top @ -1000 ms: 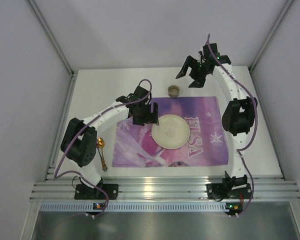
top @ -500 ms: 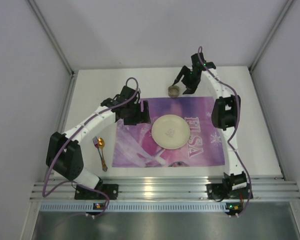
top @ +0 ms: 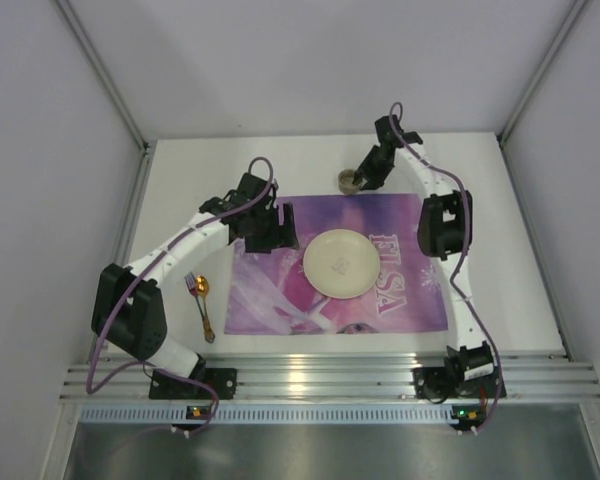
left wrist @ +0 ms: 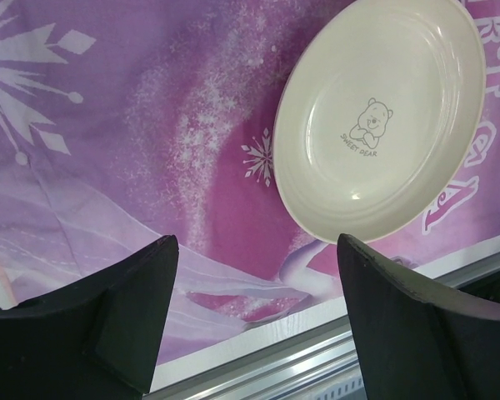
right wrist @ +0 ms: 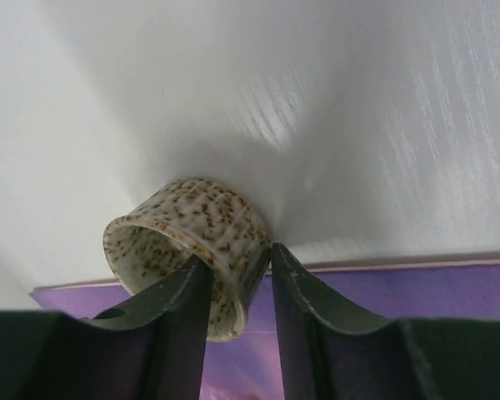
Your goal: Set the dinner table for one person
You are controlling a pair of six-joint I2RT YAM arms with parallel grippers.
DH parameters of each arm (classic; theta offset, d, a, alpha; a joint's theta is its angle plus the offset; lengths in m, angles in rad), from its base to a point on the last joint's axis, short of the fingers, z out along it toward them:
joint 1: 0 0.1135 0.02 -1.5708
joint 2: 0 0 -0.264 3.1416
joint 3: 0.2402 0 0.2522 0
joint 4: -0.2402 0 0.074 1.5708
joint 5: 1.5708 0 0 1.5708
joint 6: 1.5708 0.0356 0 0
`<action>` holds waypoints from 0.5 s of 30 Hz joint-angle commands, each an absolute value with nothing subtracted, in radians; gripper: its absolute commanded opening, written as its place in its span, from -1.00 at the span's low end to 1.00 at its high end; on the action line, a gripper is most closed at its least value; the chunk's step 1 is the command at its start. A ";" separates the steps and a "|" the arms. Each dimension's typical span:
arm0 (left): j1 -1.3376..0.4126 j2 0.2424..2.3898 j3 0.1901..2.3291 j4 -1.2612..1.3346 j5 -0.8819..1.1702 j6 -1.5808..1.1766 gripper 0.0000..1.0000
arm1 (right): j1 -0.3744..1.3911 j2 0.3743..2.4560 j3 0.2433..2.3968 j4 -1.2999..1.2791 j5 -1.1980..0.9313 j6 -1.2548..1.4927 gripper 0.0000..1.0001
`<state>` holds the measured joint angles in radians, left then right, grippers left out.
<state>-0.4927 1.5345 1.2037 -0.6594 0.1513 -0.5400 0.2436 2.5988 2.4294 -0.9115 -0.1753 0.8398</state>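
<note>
A small brown-speckled cup [top: 347, 181] [right wrist: 192, 221] stands on the white dinner table [top: 200, 180] just beyond the far edge of the purple ELSA placemat [top: 410, 290]. My right gripper [top: 360, 178] [right wrist: 237, 262] has the cup's near wall between its jaws, one finger inside the rim and one against the outside. A cream plate [top: 340, 263] [left wrist: 383, 117] lies in the middle of the placemat. Over the mat's left part, away from the plate, my left gripper [top: 278, 232] [left wrist: 258, 250] hangs open, holding nothing.
A gold spoon [top: 205, 300] and a fork [top: 190, 283] lie on the table left of the placemat [left wrist: 150, 125]. The ribbed aluminium rail [top: 330, 380] [left wrist: 317, 358] runs along the near edge. Grey walls enclose the table on three sides.
My right arm swung left and down onto the cup and its jaws narrowed onto the cup's wall. My left arm drew back left from the plate, staying open.
</note>
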 commanded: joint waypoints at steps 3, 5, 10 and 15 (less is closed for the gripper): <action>-0.477 1.532 1.184 -0.629 0.179 -0.538 0.64 | 0.273 2.625 2.459 -0.879 -0.127 0.864 -0.57; -0.476 1.528 1.183 -0.634 0.179 -0.538 0.63 | 0.275 2.623 2.457 -0.874 -0.126 0.865 -0.72; -0.469 1.511 1.167 -0.634 0.178 -0.540 0.63 | 0.270 2.597 2.450 -0.873 -0.123 0.839 -1.00; -0.468 1.503 1.183 -0.663 0.151 -0.538 0.62 | 0.232 2.459 2.386 -0.873 -0.109 0.783 -1.00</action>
<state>-0.4736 1.5345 1.1706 -0.6594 0.1661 -0.5400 0.2550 2.5935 2.4119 -0.8814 -0.1432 0.8337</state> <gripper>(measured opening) 0.814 0.107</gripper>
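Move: The cup's middle is only about 3 cm to the right gripper's left and roughly 2 cm below it, level fore and aft, with the fingers already astride its right-hand wall. The placemat's far edge runs some 4 cm back from that gripper, middle about 5 cm left, and the plate lies about 21 cm back and 4 cm left. From the left hand the cup is roughly 21 cm ahead and 15 cm right, 10 cm lower. Close the right gripper on the cup's right-hand wall, one finger inside the rim and one outside, taking it from under half open to nearly shut so the wall is pinched. Ease the hand left about 1 cm as the fingers close, then back right by nearly as much, staying low with the wrist angle all but unchanged. ##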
